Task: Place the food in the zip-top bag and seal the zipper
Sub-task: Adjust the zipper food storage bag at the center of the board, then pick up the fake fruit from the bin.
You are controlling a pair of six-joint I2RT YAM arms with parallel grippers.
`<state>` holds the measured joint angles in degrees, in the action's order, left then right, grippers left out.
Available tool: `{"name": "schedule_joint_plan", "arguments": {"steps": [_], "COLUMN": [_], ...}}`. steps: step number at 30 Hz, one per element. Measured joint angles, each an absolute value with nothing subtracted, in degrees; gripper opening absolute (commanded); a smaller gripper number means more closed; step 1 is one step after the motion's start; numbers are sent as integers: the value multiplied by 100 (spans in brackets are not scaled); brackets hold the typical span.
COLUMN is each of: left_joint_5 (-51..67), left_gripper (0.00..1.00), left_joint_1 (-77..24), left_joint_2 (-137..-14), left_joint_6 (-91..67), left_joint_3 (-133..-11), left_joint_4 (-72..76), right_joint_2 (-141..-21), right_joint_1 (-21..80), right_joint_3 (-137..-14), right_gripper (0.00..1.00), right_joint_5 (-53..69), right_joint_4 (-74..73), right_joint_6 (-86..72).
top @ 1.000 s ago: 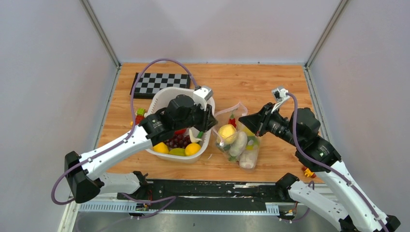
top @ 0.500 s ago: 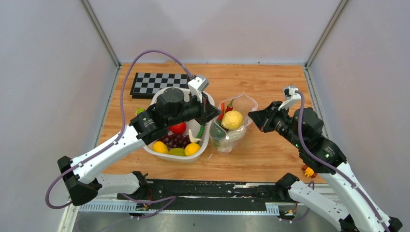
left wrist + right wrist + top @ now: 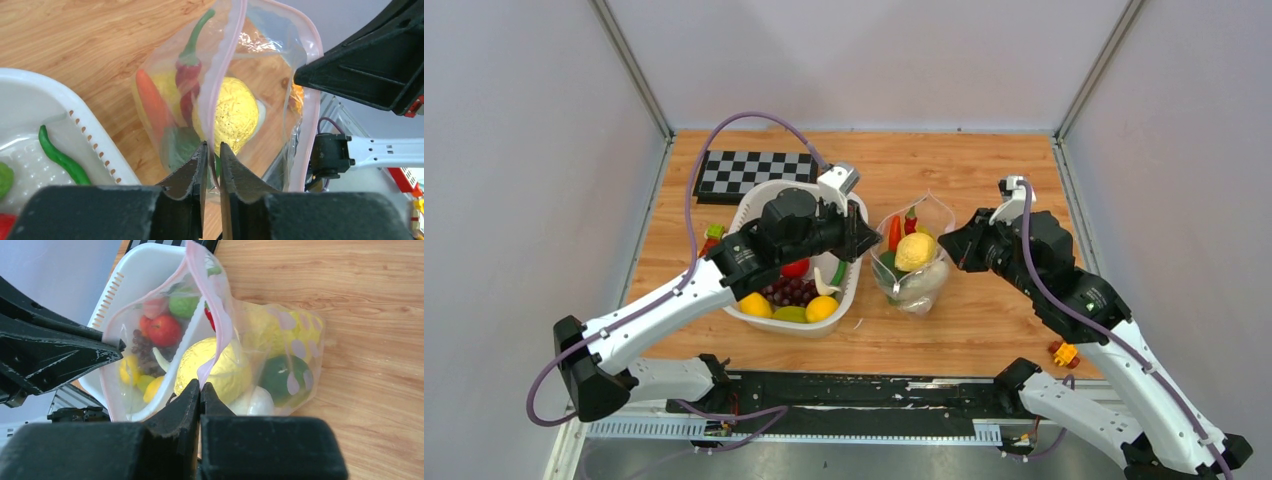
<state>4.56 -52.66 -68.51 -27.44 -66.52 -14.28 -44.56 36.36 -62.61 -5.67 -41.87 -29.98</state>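
Note:
The zip-top bag (image 3: 921, 287) stands upright on the table between my two grippers, its mouth spread open. Inside it are the yellow-leaved cabbage (image 3: 232, 117), a carrot (image 3: 152, 102), a red chili (image 3: 187, 70), a green lime (image 3: 282, 377) and a white piece (image 3: 260, 402). My right gripper (image 3: 200, 385) is shut on the bag's near edge, on the pink zipper (image 3: 215, 300). The left gripper (image 3: 212, 147) straddles the opposite zipper edge (image 3: 227, 65), jaws a narrow gap apart, the strip loose between them. More food lies in the white basket (image 3: 849, 290): tomato (image 3: 795, 266), grapes (image 3: 791, 290), lemons (image 3: 757, 306).
A checkerboard (image 3: 749, 172) lies behind the basket at the back left. Small coloured blocks (image 3: 714, 235) sit left of the basket. A small orange item (image 3: 1064, 353) is beside the right arm near the front edge. Grey walls close in three sides.
The bag was already held up between both grippers a second ago; the right gripper has since come down a little. Since then the left jaws have drawn closer together.

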Motion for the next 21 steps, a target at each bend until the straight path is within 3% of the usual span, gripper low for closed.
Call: {"name": "schedule_joint_plan", "arguments": {"steps": [1,3,6,11,13,21], "left_joint_5": [414,349,248,45,-117,-1017], "left_gripper": [30,56,63,94,100,100], "left_joint_1": [-5269,-5266,-5266,-5266,-5245,-4560], "left_joint_2": [-6845,-6829,-6799,-6569,-6423,-5900], "left_joint_6": [-2759,-2744,-2689,-2523,-2429,-2316], "left_joint_3": [-6639,-6611,-6600,-6600,-6600,-6176], "left_joint_4": [-1417,-1409,-1431,-1474,-1564,-1927], "right_joint_2": [-4469,-4475,-4475,-4482,-4493,-4493], "right_joint_1": [3636,3636,3636,3636,3636,3636], "right_joint_3": [-6261,-6261,-6261,-6259,-6241,-6143], "right_gripper": [0,0,0,0,0,0], "right_joint_5": [-528,-445,-344,-130,-56,30], "right_joint_4": [-4165,-4112,-4021,-3933,-3896,-3830], "right_joint_6": [-2998,-2998,-2998,-2995,-2995,-2995]}}
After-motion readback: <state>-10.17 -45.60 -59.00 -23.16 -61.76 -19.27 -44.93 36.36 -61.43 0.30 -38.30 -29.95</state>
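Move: Your left gripper has the left side of the zipper bag's rim between its fingers. The bag's middle lies about 7 cm to its right, level with it fore and aft, and 12 cm down. The white basket's centre is some 17 cm left of the left gripper, 5 cm farther out and 19 cm lower; the green chilli in it is about 8 cm left, 4 cm out and 24 cm down. From the right gripper, the bag's middle is about 5 cm left, 1 cm ahead and 12 cm below. Spread the left fingers wide to let go of the bag's left rim, then swing that gripper away over the basket, about 9 cm left and 4 cm forward, slowly at first and then quickly, arching up about 2 cm and back down while turning some 20 degrees counter-clockwise. Keep the right fingers shut on the rim and ease them about 2 cm left. ##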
